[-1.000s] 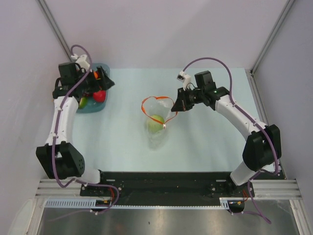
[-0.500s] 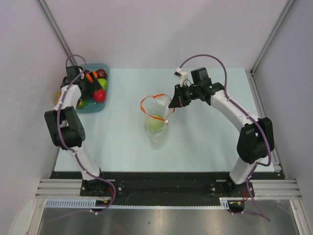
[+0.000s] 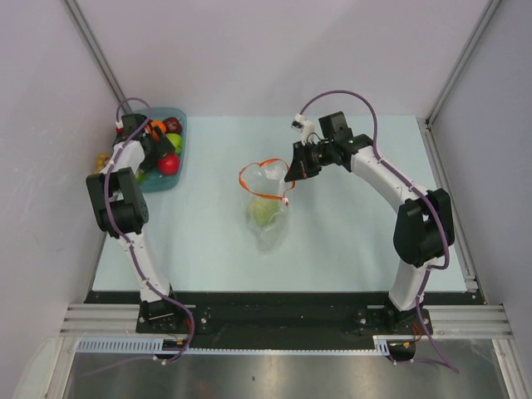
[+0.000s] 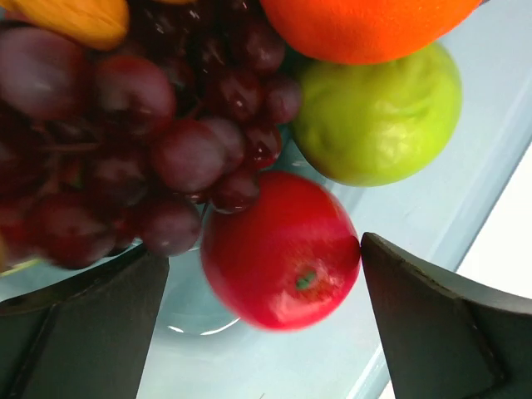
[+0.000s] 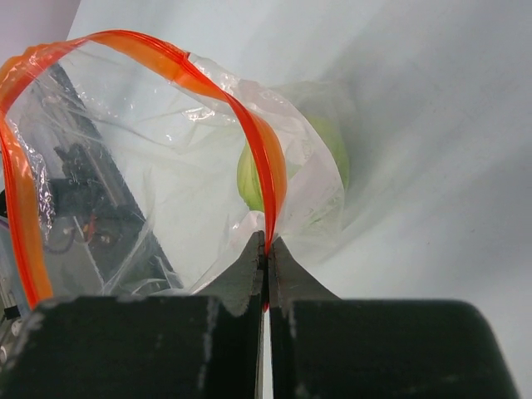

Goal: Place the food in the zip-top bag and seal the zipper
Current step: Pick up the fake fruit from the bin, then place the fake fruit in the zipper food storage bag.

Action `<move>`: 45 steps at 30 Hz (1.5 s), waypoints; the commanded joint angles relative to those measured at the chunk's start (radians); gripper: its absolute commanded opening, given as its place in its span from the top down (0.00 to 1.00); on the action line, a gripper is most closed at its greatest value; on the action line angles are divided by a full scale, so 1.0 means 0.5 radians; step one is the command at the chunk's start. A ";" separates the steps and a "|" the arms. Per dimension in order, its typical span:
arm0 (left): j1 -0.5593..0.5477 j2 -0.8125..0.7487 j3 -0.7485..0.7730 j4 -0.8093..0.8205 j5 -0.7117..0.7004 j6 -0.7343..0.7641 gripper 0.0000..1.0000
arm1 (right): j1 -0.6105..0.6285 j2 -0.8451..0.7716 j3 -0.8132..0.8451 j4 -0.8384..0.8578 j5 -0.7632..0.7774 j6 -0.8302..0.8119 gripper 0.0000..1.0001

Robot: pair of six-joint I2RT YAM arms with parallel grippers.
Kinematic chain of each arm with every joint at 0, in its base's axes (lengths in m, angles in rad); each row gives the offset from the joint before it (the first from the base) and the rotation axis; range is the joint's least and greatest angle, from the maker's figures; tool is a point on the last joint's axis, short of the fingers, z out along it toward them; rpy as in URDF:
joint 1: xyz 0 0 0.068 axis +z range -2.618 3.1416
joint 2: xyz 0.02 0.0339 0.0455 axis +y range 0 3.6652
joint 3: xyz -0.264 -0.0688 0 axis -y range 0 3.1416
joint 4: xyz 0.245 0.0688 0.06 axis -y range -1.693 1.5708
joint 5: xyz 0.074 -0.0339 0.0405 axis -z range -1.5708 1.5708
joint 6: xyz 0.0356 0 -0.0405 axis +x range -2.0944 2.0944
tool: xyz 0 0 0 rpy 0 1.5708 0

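Note:
The clear zip-top bag lies mid-table with its mouth held open as a loop of red-orange zipper. One green cabbage sits inside it. My right gripper is shut on the zipper strip at the bag's right corner; the bag and the cabbage inside show behind it. My left gripper is open over the tray, its fingers either side of the red apple. Purple grapes, a green apple and an orange lie just beyond.
The teal-blue tray stands at the table's far left corner, near the left wall. A yellow-orange piece lies at the tray's edge. Side walls and corner posts close in the table.
My left arm has folded back and lowered its open gripper into the tray around the red apple. My right gripper has drawn the bag's zipper corner slightly up and left.

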 commanded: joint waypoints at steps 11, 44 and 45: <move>-0.029 -0.056 -0.026 -0.021 0.023 0.046 0.19 | 0.023 -0.049 0.082 -0.072 0.021 -0.103 1.00; -1.407 -1.713 -1.002 0.252 0.885 0.945 0.55 | 0.084 -0.205 -0.035 -0.094 -0.262 -0.119 1.00; -1.440 -1.710 -1.036 0.271 0.873 0.966 0.55 | 0.084 -0.202 -0.038 -0.091 -0.262 -0.119 1.00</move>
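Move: Just under and between the left hand's open fingers lies the red apple in the bin, about 1 cm to the right and 2 cm down. The green apple is roughly 7 cm ahead of the red one and 1 cm right of it; the dark grapes sit some 4 cm ahead and 7 cm left of the red one. The bag's mouth is about 34 cm right, 18 back and 9 up. From the right hand, the red apple lies some 41 cm left, 17 ahead and 13 below. Sinking about 2 cm and edging right, the left hand closes on the red apple's sides, then lifts it with a slight draw back and swings it some 30 cm right and 20 back to the bag's mouth, rising high and dipping at the end, turning clockwise some 65 degrees. The right hand keeps its pinch on the bag's rim, easing back about 3 cm and slightly up. ##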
